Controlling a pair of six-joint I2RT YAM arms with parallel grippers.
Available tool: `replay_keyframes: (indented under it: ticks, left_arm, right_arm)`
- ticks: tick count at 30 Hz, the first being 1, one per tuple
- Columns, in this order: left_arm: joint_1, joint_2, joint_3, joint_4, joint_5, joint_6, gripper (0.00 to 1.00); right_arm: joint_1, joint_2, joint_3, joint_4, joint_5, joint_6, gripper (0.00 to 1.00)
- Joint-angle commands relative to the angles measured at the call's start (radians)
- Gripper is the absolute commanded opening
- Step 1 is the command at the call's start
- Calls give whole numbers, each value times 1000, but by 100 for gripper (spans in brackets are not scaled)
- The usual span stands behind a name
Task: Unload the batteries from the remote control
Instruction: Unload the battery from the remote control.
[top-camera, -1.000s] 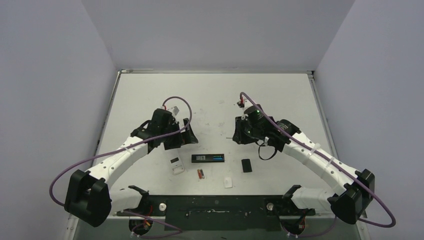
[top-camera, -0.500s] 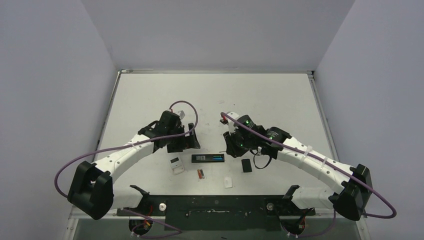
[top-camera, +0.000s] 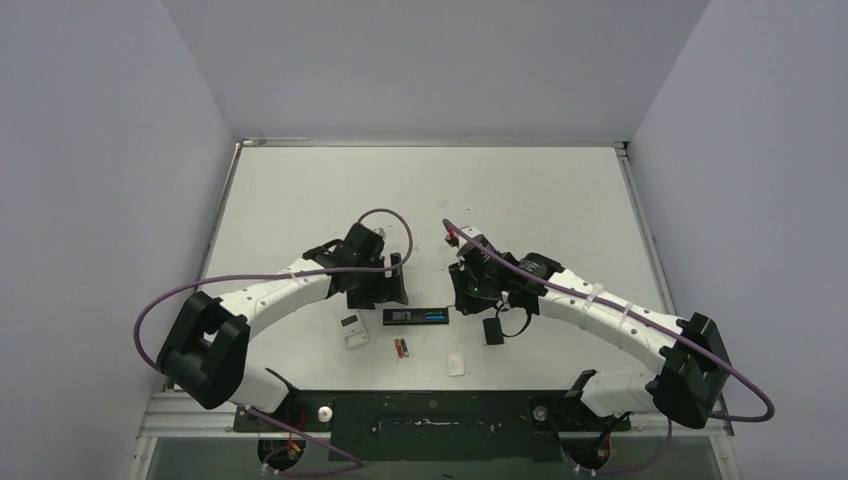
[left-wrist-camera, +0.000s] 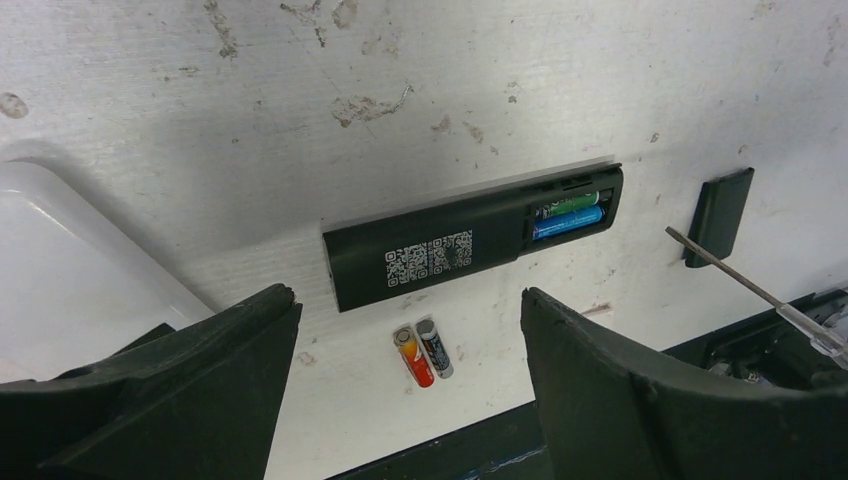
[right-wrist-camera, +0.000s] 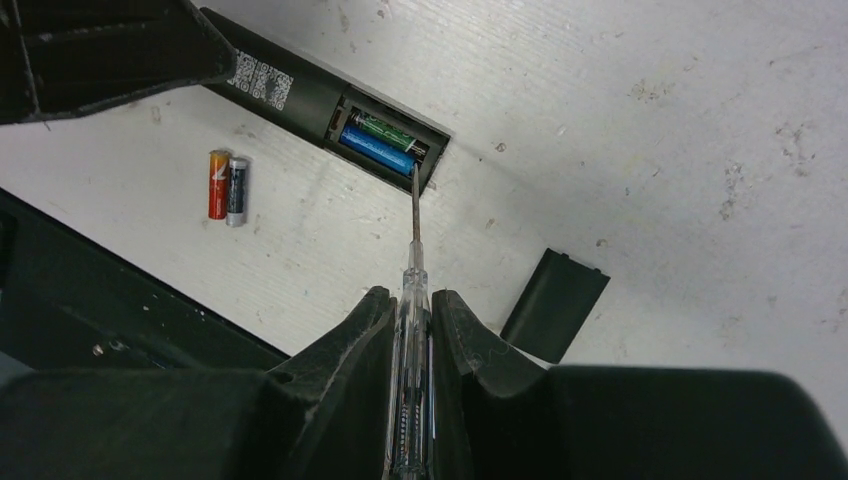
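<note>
The black remote control (top-camera: 416, 316) lies face down with its battery bay uncovered. A green and a blue battery (left-wrist-camera: 568, 215) sit side by side in the bay (right-wrist-camera: 378, 140). Two loose batteries (left-wrist-camera: 425, 352), one red-orange and one dark, lie together on the table in front of the remote (top-camera: 401, 348). My left gripper (left-wrist-camera: 405, 300) hovers open above the remote's left half, with nothing between its fingers. My right gripper (right-wrist-camera: 410, 298) is shut on a clear-handled screwdriver (right-wrist-camera: 412, 290), whose metal tip is still in the air, short of the bay.
A black cover plate (top-camera: 492, 331) lies right of the remote, close to the right gripper. A white remote (top-camera: 353, 330) lies at the left and a small white piece (top-camera: 456, 364) near the front. The dark front rail (top-camera: 430, 410) borders the table.
Both arms have moved inward and down toward the black remote. The left gripper's jaws have narrowed a little. The right gripper has brought the screwdriver tip closer to the battery bay.
</note>
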Motion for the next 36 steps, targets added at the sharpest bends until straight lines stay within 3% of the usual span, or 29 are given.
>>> replay_keyframes:
  ticks: [1,6,30,33,36]
  left_arm:
    - [-32,34,45,-7,-54,-40,77]
    - [-47,64,30,-1,-76,-80,70]
    - [-72,150,1,48,-72,-95,62]
    - [-74,161,7,60,-67,-95,51]
    - [-74,159,3,71,-66,-104,49]
  right_arm:
    - [7,-46,-27,92,55,137,5]
    - [6,-70,-40,115,110,182,5]
    - [7,-17,-46,101,65,213,5]
    - [7,0,-49,106,65,214,5]
    - [7,10,-57,117,65,221,5]
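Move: The black remote control lies crosswise under the left hand, its middle about 7 cm to the right, 1 cm back and 6 cm below, its near end almost under the fingers. From the same hand the two loose batteries are some 8 cm back and 4 cm right, the white remote 3 cm back and 8 cm left. The right hand holds the screwdriver; the open battery compartment is about 3 cm ahead of that hand, 6 cm left and 12 cm below, and the battery cover 7 cm right, level with it. The left hand sinks about 4 cm in two stages, easing slightly back, towards the left end of the black remote, tipping a little while its fingers close from wide to about half open, one just beyond the remote's end and the other above the printed codes. The right hand keeps its grip on the screwdriver, shifts about 1 cm forward while turning some 10 degrees clockwise, pauses with the tip above the battery ends in the compartment, then begins to lower about 1 cm. ##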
